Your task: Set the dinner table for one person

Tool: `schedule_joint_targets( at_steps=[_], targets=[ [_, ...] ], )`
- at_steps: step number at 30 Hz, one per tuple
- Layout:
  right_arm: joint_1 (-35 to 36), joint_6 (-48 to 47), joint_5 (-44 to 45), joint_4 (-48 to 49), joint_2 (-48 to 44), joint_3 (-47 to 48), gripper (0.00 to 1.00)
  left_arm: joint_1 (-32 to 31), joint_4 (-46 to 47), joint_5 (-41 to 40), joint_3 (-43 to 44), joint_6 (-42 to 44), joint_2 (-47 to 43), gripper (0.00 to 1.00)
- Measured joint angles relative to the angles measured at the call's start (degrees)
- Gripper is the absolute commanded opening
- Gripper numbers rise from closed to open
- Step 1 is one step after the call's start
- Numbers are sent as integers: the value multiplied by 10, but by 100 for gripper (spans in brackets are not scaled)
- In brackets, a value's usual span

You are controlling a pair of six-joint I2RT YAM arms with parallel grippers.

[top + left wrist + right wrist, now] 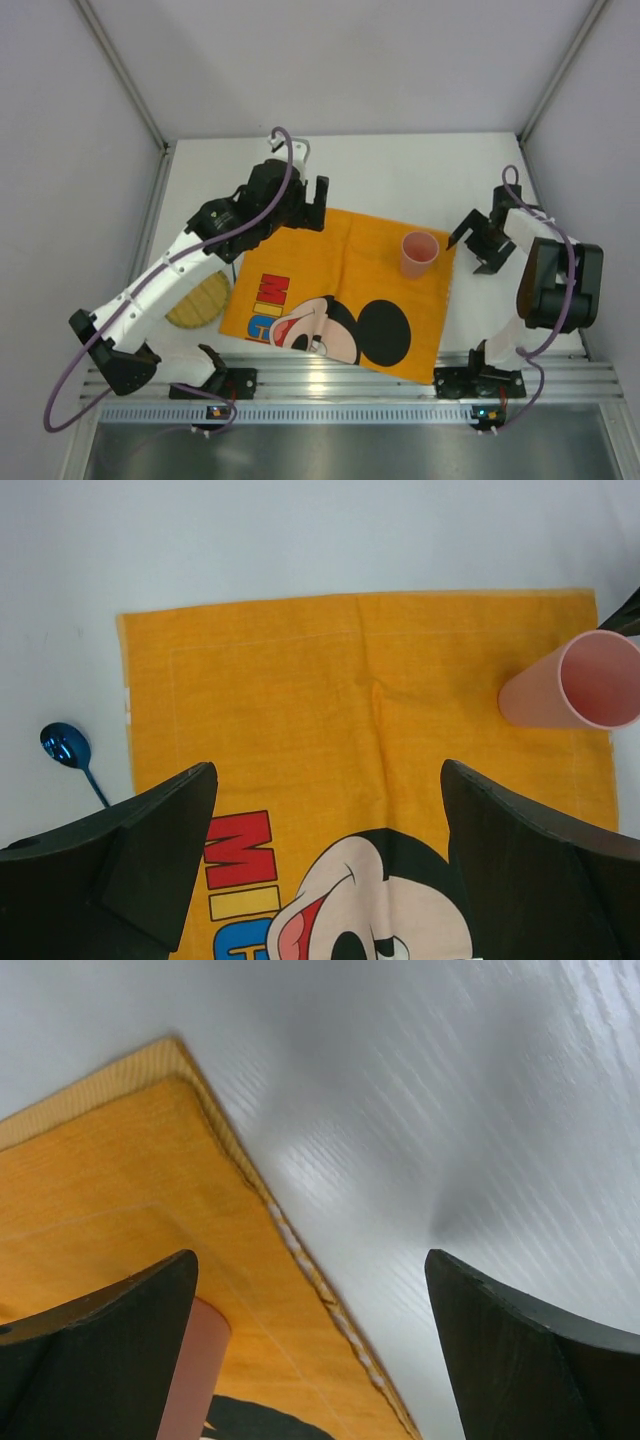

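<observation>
The dinner table is a plain white top. An orange cartoon-mouse mat lies spread on its middle. A pink cup stands upright on the mat's far right corner. My left gripper hovers open over the mat's far left edge, holding nothing. In the left wrist view, the left gripper frames the mat, with the cup at the right. My right gripper stands open just right of the cup. In the right wrist view, the right gripper is above the mat's edge, with the cup beside its left finger.
A blue spoon lies on the table left of the mat. A yellow round woven piece sits at the near left, partly under my left arm. Grey walls enclose the table on three sides. A metal rail runs along the near edge.
</observation>
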Motion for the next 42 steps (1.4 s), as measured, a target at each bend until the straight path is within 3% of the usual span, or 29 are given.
schedule_joint_targets(
  at_steps=[5,11,14,18,26,42],
  targets=[
    [-1,9,-25,40,39,0,86,19,-5,-1,-4,-5,-24,99],
    [-1,21,-62,69,72,24,57,30,-12,0,-4,-5,-26,99],
    [1,24,-80,90,89,32,39,33,-16,1,-5,-5,-23,99],
    [4,23,-99,111,112,41,0,36,-17,3,-5,-6,-8,98],
    [8,20,-110,107,148,83,0,42,-20,12,-5,-7,19,99],
    [10,13,-112,82,286,289,0,64,-34,5,-5,-20,33,98]
  ],
)
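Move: The orange cloth's far right corner lies about 7 cm ahead of the open right hand, some 3 cm to its left and 3 cm lower. The cup stands on the cloth roughly level with that hand and about 12 cm to its left, its middle slightly higher. From the raised left hand the corner is around 36 cm to the right, 9 cm ahead and 30 cm below. Right hand goes 6 cm forward, pinches the cloth's corner, drags it 10 cm farther; left hand sinks, drifting left. ##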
